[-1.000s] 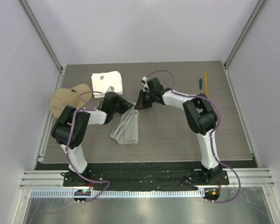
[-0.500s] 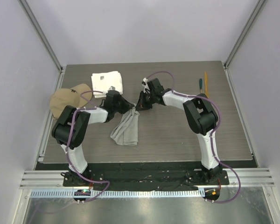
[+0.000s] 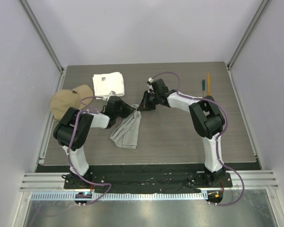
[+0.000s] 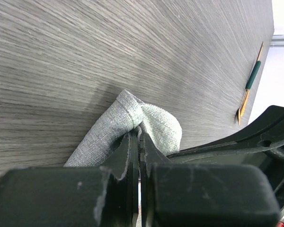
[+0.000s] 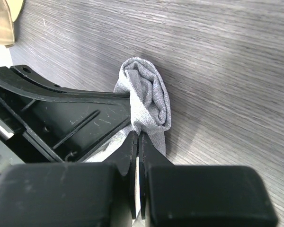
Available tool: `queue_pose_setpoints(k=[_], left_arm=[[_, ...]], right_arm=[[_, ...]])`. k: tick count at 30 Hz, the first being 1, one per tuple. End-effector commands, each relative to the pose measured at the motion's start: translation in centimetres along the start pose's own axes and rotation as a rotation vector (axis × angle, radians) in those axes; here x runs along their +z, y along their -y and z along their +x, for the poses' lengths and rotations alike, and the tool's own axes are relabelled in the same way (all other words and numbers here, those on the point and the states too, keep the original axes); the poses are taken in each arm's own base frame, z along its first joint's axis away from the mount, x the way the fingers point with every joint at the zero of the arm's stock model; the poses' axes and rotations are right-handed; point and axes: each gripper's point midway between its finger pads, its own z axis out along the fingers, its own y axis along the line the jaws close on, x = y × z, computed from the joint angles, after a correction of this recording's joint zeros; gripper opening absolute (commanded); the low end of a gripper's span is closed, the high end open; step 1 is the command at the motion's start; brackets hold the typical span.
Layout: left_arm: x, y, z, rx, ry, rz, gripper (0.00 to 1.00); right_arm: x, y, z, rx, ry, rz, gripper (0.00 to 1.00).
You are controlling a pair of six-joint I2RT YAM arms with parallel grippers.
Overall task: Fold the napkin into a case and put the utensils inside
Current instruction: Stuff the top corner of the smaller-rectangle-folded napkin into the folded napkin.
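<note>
The light-grey napkin [image 3: 125, 131] trails from a bunched top end down toward the near side of the table, crumpled and narrow. My left gripper [image 3: 132, 111] is shut on that bunched end [image 4: 149, 119] from the left. Shut on the same bunch [image 5: 149, 97], my right gripper [image 3: 141, 107] comes in from the right, its tips almost touching the left one's. Two utensils lie side by side at the far right: a teal-handled one [image 3: 203, 86] and an orange-yellow stick [image 3: 208, 82]; the left wrist view also catches the teal-handled one [image 4: 252, 75].
A thick white square towel [image 3: 108, 84] lies at the far left of the table. A tan cap [image 3: 67, 100] sits at the left edge beside the left arm. The wooden tabletop [image 3: 180, 137] ends at metal rails on both sides.
Both grippers stay shut on the napkin's top end and have drifted slightly. The hanging lower part of the cloth has swung a little to the left.
</note>
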Motion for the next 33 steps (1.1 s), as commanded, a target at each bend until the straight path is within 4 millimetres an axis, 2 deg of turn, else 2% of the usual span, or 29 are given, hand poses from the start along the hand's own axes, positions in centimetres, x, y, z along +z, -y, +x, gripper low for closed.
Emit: queue_pose_setpoints(k=[1,5,8,11,12,18,23,25,26,27,31,33], left_arm=[[0.3,0.5,-0.8,0.003,0.054,0.02,0.0],[0.6,2.0,-0.5,0.019,0.043,0.056,0.02],[0.7,1.9,-0.2,0.024,0.04,0.051,0.03],[0.6,1.4,0.0,0.024,0.041,0.04,0.03],[0.6,1.4,-0.1,0.026,0.045,0.04,0.03],[0.4,1.5,-0.2,0.046,0.044,0.033,0.02],[0.0,1.5,0.2,0.048,0.028,0.034,0.01],[-0.1,1.6,0.2,0.06,0.02,0.023,0.01],[-0.3,0.9,0.5,0.063,-0.002,-0.017,0.01],[-0.4,0.9,0.5,0.072,-0.008,-0.03,0.02],[-0.7,1.5,0.0,0.069,-0.007,-0.057,0.05],[-0.6,1.3,0.0,0.064,-0.008,-0.07,0.04]], right_arm=[[-1.8,-3.5,-1.2,-0.003,0.029,-0.109,0.01],[-1.4,-3.6,-0.8,0.01,0.018,-0.129,0.01],[-1.3,-3.4,-1.0,0.007,0.016,-0.124,0.01],[-1.3,-2.8,-1.2,-0.012,0.021,-0.104,0.13],[-1.4,-2.6,-1.1,-0.021,0.018,-0.096,0.23],[-2.3,-0.4,-0.3,-0.121,-0.015,0.036,0.28],[-4.5,0.5,-0.9,-0.316,0.008,0.223,0.46],[-4.7,-0.1,-0.6,-0.383,0.005,0.25,0.51],[-4.9,0.3,-1.0,-0.435,0.017,0.292,0.52],[-4.6,-0.3,-0.4,-0.48,0.009,0.3,0.53],[-4.3,-1.1,-1.4,-0.604,0.067,0.387,0.56],[-3.2,-0.3,-1.2,-0.628,0.027,0.415,0.51]])
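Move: The right hand, low over the table, still pinches the napkin's stuffed top corner at its fingertips. The napkin body lies about 9 cm back of it, 5 cm to its left and some 3 cm lower; the white cloth is roughly 12 cm ahead and 14 cm left. From the left hand, which still pinches the napkin edge, that corner is some 2 cm to the right, level ahead and about 1 cm higher. Right hand opens off the corner, easing about 3 cm back and right, fingers tipping down; left still pinches. ##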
